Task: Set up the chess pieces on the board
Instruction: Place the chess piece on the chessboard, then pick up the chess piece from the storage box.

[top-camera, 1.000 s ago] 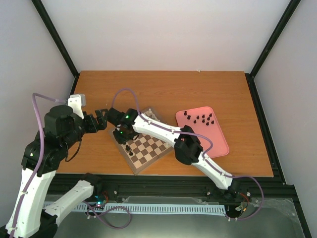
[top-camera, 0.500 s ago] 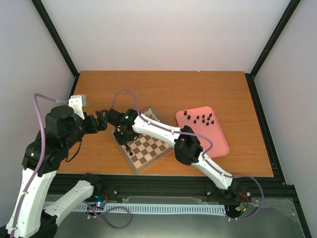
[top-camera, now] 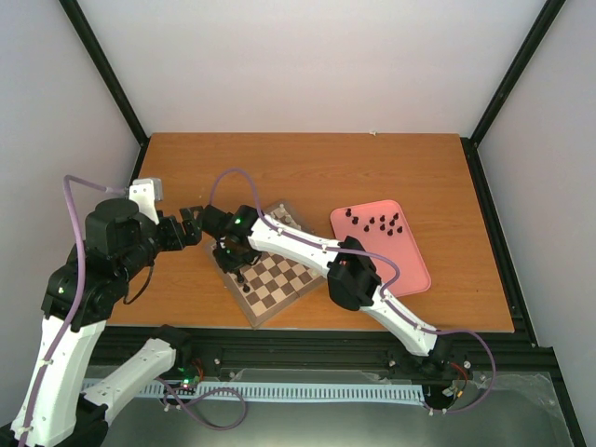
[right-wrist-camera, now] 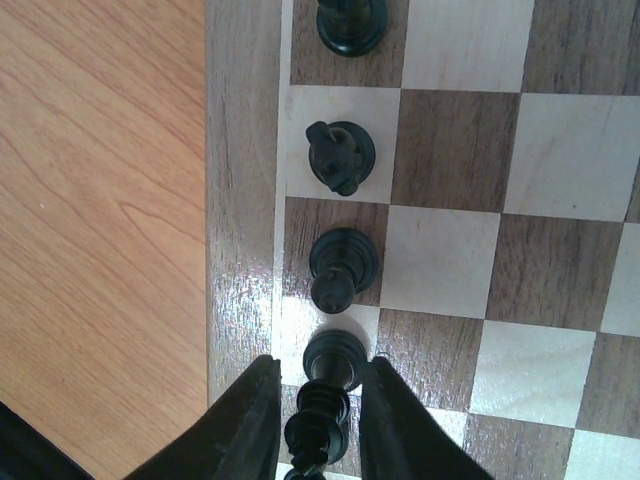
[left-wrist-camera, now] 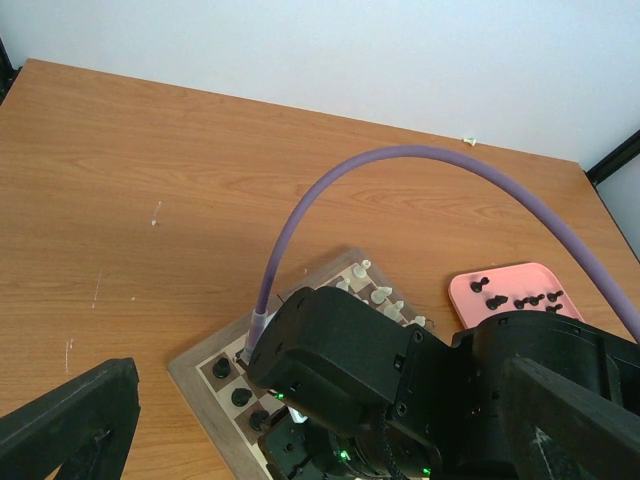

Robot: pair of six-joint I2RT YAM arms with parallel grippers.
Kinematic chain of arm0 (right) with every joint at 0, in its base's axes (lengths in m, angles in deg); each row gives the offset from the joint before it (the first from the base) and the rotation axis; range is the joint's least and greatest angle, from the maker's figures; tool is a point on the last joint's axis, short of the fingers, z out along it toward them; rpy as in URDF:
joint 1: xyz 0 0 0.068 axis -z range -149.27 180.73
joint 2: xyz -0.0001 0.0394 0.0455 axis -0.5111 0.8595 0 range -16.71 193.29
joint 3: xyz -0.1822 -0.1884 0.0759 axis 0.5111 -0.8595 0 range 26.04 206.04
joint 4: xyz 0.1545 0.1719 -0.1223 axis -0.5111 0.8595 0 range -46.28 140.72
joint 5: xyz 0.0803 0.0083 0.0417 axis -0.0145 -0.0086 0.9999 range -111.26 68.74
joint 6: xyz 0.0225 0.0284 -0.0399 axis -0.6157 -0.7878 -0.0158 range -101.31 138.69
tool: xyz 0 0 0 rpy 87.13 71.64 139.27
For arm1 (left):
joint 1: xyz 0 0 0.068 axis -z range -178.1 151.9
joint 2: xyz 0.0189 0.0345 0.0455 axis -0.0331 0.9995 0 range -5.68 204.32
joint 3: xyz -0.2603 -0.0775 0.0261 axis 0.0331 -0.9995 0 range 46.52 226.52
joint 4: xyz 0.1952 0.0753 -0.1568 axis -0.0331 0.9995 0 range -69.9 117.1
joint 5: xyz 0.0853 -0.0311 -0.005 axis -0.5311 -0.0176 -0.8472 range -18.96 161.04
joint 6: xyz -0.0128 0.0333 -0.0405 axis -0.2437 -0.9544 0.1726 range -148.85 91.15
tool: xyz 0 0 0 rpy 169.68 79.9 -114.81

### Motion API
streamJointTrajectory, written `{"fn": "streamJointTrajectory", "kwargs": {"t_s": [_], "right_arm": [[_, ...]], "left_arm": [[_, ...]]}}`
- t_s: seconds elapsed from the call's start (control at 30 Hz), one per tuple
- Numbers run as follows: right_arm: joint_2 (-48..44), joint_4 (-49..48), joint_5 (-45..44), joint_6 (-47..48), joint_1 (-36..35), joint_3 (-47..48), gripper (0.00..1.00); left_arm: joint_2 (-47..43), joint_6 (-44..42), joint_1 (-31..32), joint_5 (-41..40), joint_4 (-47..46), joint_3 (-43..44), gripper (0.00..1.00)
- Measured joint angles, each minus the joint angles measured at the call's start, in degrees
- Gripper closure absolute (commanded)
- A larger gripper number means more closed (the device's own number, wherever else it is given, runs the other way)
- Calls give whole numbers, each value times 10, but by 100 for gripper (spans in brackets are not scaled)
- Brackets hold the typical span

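The board (right-wrist-camera: pixel 245 200) fills the right wrist view, with three black chess pieces (right-wrist-camera: pixel 340 157) standing in a row along its left edge file. A fourth black piece (right-wrist-camera: pixel 335 365) stands on the following cream square. My right gripper (right-wrist-camera: pixel 320 375) is open around it, with a thin gap on each side. In the top view the right gripper (top-camera: pixel 240 270) hangs over the board's (top-camera: pixel 279 293) left edge. My left gripper (top-camera: pixel 191 226) hovers open and empty just left of the board. Both of its fingers (left-wrist-camera: pixel 70 420) show in its own view.
A pink tray (top-camera: pixel 410 265) to the right of the board holds several more black pieces (top-camera: pixel 377 223). White pieces (left-wrist-camera: pixel 380 293) line the board's far edge. The right arm's black wrist housing (left-wrist-camera: pixel 360 360) and purple cable (left-wrist-camera: pixel 400 165) hang over the board.
The right gripper's jaws have parted slightly from the black piece, which now stands on its square. Both arms have barely shifted.
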Motion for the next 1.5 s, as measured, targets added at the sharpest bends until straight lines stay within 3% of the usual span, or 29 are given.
{"fn": "streamJointTrajectory", "kwargs": {"t_s": [0.57, 0.83, 1.0, 1.2, 1.4, 1.5], "right_arm": [[-6, -12, -9, 12, 0, 0, 56], [-90, -12, -33, 6, 24, -5, 49], [-189, -15, -67, 4, 87, -61, 46], [-316, -17, -98, -4, 222, -237, 42], [-367, -28, -107, 1, 368, -399, 43], [-368, -40, -95, 10, 412, -441, 47]], "left_arm": [[1, -1, 0, -2, 0, 0, 0], [5, -1, 0, -2, 0, 0, 0], [10, -5, 0, -4, 0, 0, 0], [22, -7, 0, -4, 0, 0, 0], [32, -8, 0, -2, 0, 0, 0], [40, -9, 0, -2, 0, 0, 0]]}}
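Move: The right hand's pads are still around the newly placed tall black piece, about 1 cm above its middle, with a black piece 2 cm ahead and 1 cm left, another 2 cm back and 1 cm right. The loose black pieces on the pink tray are some 12 cm ahead, 36 cm right and 3 cm lower; the white row is about 8 cm ahead, 16 cm right. From the left hand those tray pieces are roughly 14 cm ahead, 44 cm right, 32 cm below. The right fingers, already easing apart, open on to a little over half and come free of the black piece, the hand drawing straight up before it swings away in a fast arc about 15 cm high at its top. It travels some 36 cm right and 14 cm forward across the white row, turning roughly 45 degrees clockwise, and sinks about 9 cm from the top of the arc towards the black pieces on the pink tray, fingers apart and touching nothing there yet. ##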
